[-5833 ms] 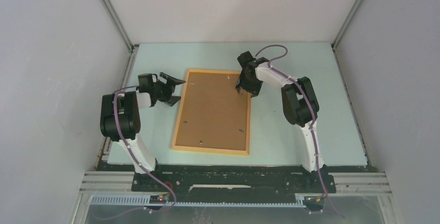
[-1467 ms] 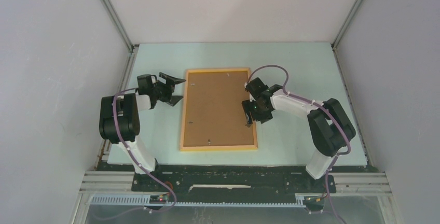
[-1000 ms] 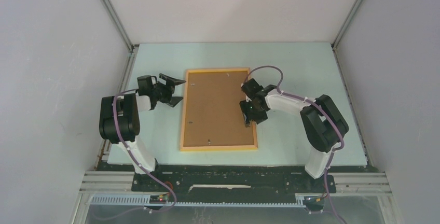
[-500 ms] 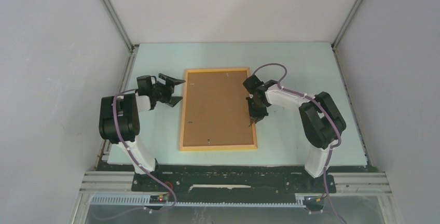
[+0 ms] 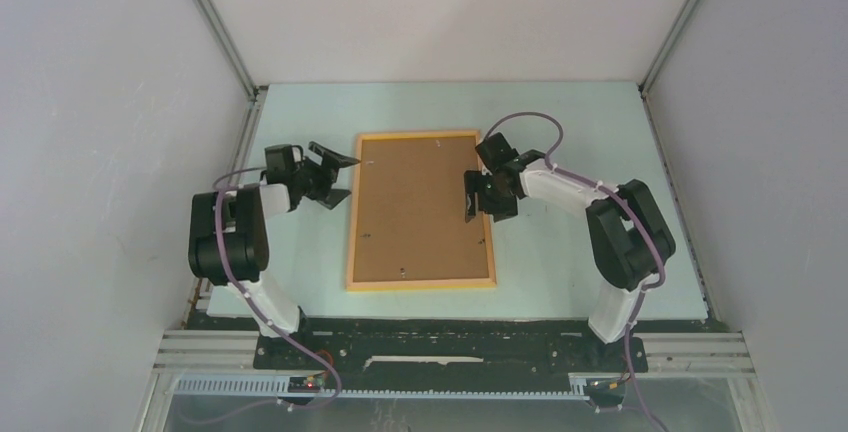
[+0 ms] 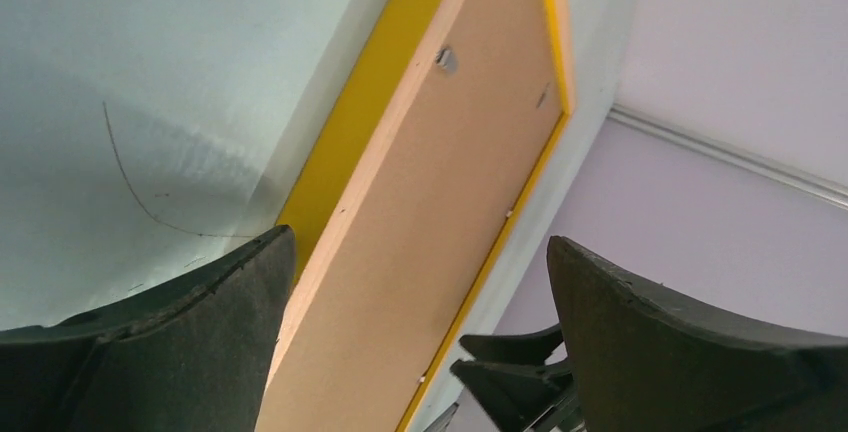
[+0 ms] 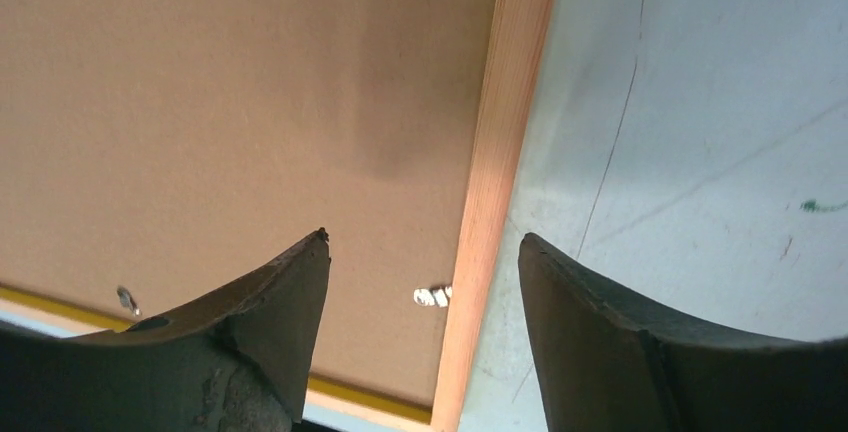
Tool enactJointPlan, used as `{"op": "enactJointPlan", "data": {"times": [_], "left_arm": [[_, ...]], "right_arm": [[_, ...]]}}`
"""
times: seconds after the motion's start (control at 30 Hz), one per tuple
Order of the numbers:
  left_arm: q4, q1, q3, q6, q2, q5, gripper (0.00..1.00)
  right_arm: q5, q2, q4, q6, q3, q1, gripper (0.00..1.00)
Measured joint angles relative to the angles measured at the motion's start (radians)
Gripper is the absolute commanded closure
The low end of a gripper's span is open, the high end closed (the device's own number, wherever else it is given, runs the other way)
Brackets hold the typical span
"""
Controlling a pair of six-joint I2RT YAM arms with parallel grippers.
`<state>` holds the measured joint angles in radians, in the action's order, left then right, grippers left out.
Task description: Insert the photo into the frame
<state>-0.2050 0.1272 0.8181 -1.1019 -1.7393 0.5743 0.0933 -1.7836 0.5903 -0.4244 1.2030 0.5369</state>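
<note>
The frame [image 5: 353, 214] lies face down on the pale table, its orange-yellow rails around a brown backing board [image 5: 420, 207]. The photo is hidden from every view. My left gripper [image 5: 338, 174] is open just left of the frame's upper left rail [image 6: 370, 102], with nothing between its fingers. My right gripper [image 5: 470, 198] hovers open over the right rail [image 7: 505, 132], one finger above the board [image 7: 250, 82] and the other above the table. It holds nothing. A small metal tab [image 7: 432, 296] sits on the board by the rail, between the fingertips.
Grey enclosure walls [image 5: 110, 152] stand close on the left, right and back. Small metal tabs [image 5: 402, 274] dot the board's edges. The right gripper's fingers [image 6: 510, 372] show in the left wrist view beyond the frame's far rail.
The right gripper is open and has moved down along the frame's right rail, then a little back up. The frame, squared up earlier, has stayed put. The left arm has barely moved.
</note>
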Motion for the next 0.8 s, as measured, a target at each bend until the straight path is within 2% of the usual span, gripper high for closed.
{"op": "enactJointPlan", "data": {"times": [0.2, 0.33, 0.57, 0.67, 0.8], "left_arm": [[0.052, -0.066, 0.071, 0.077, -0.078, -0.018, 0.00], [0.108, -0.167, 0.177, 0.183, -0.118, -0.034, 0.00], [0.464, -0.313, 0.364, 0.473, -0.084, -0.155, 0.00], [0.599, -0.328, 0.375, 0.583, -0.006, -0.225, 0.01], [0.789, -0.382, 0.373, 0.715, 0.082, -0.339, 0.08]], "right_arm": [[-0.053, -0.098, -0.004, 0.016, 0.068, -0.006, 0.26], [-0.071, -0.110, 0.026, 0.020, 0.065, -0.061, 0.26], [-0.027, -0.040, -0.083, 0.019, -0.045, -0.229, 0.26], [-0.004, 0.006, -0.132, 0.017, -0.113, -0.271, 0.26], [0.022, 0.011, -0.161, 0.018, -0.124, -0.278, 0.26]]}}
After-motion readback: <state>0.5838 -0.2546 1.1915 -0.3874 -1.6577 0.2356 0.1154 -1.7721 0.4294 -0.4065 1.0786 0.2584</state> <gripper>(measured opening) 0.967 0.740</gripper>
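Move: The left hand is at the frame's left rail, one finger outside it; the frame's middle lies about 16 cm right and 8 cm back, 3 cm lower. The near left clip is some 14 cm back and 3 cm right, the far left clip about 4 cm ahead and 4 cm right. The right hand straddles the right rail: the frame's middle lies roughly 15 cm to its left, 1 cm ahead and 3 cm lower, the near right clip 7 cm back and 1 cm left. Rightward with both hands: the left dips and sweeps about 10 cm, its outer finger pushing the left rail, then lifts and draws back towards the near left clip, its wrist swinging clockwise and the fingers staying wide. The right, its open fingers still straddling the right rail, sinks slightly, goes forward and travels some 9 cm right with the frame. ##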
